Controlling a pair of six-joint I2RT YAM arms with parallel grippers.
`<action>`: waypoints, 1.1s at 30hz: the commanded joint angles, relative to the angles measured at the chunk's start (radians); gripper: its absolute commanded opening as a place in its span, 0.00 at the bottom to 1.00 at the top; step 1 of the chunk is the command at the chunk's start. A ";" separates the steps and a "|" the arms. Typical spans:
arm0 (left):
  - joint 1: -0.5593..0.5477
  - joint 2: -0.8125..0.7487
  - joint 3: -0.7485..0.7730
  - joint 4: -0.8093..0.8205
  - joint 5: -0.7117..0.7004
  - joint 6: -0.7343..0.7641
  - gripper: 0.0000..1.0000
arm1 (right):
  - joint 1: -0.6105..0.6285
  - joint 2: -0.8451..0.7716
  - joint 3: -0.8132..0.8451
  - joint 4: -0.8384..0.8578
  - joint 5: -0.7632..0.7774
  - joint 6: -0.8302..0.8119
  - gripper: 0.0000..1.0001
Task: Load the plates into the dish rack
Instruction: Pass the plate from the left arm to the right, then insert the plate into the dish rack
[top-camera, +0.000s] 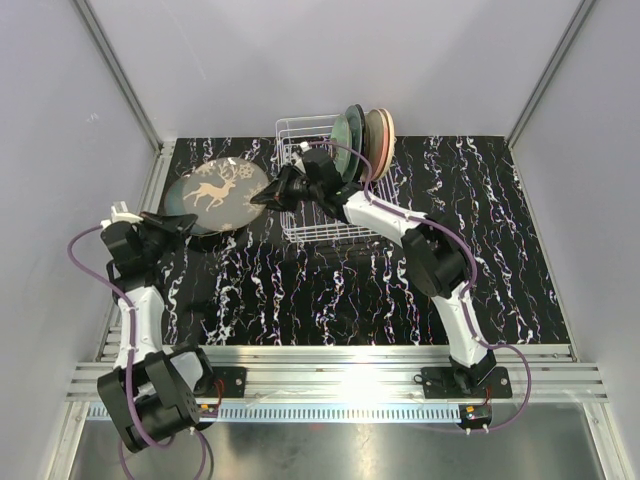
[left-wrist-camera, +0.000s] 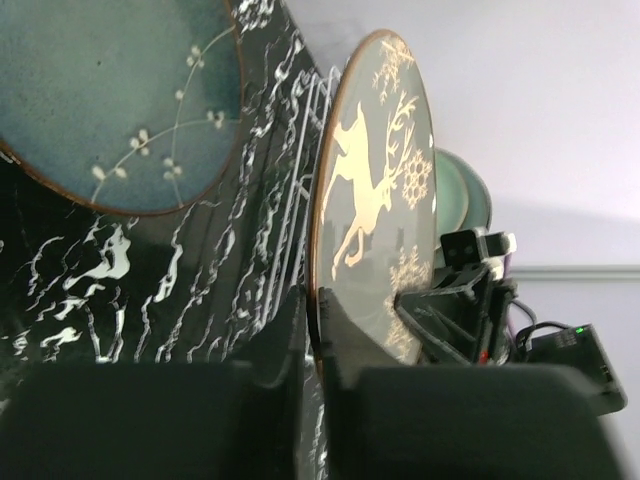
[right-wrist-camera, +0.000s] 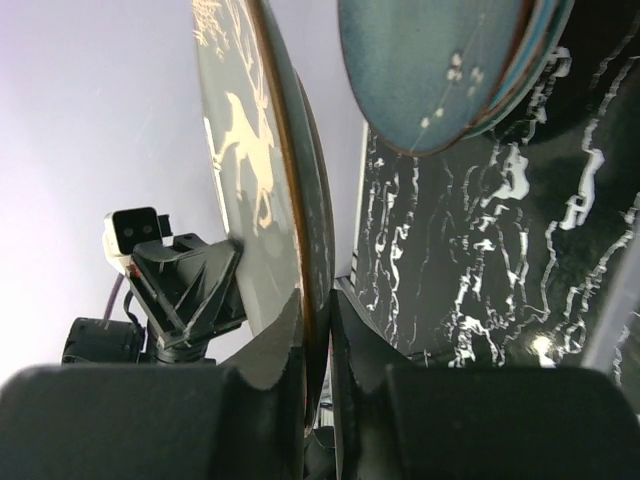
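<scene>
A grey-brown plate with a white deer (top-camera: 220, 185) hangs tilted over the table's left side, left of the white wire dish rack (top-camera: 315, 225). My left gripper (top-camera: 196, 222) is shut on its near-left rim, pinching the edge (left-wrist-camera: 315, 305). My right gripper (top-camera: 262, 197) clamps the opposite rim, one finger on each face (right-wrist-camera: 318, 300). The deer plate (left-wrist-camera: 375, 180) hangs tilted between the two grippers. Several plates (top-camera: 365, 135), green, beige and peach, stand upright at the rack's far right end. A mint-green floral plate (left-wrist-camera: 110, 90) lies on the table below the held one.
The floral plate (right-wrist-camera: 430, 60) tops a small stack on the black marbled table (top-camera: 330, 290). Grey walls close in the left, back and right. The right arm reaches across the rack's left half.
</scene>
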 joint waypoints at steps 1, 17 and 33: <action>-0.030 0.012 0.059 0.074 0.110 0.078 0.20 | -0.026 -0.108 -0.004 0.071 0.041 -0.014 0.00; -0.063 0.146 0.277 -0.206 0.018 0.311 0.83 | -0.133 -0.195 0.105 -0.211 0.188 -0.250 0.00; -0.274 0.201 0.542 -0.543 -0.362 0.605 0.99 | -0.196 -0.330 0.210 -0.477 0.654 -0.638 0.00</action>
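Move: From the right hand, which already pinches the deer plate's right rim, the dish rack's middle lies roughly 18 cm right, 8 cm ahead and 14 cm below; the racked green plate stands some 20 cm right, 13 cm ahead and 8 cm lower. The left hand is still at the opposite rim: the rack is about 36 cm right of it, 14 cm ahead and 14 cm below, the blue plate about 6 cm ahead, 1 cm right and 16 cm down. Rightward and forward, about 19 cm and 10 cm, the right hand keeps its pinch and carries the deer plate to above the rack, first dipping, then climbing past its starting height as its fingers swing clockwise and tip down. The left fingers open wide and release the rim; that hand shifts a few centimetres forward and right, rises slightly and rolls its left side up some 30 degrees. ##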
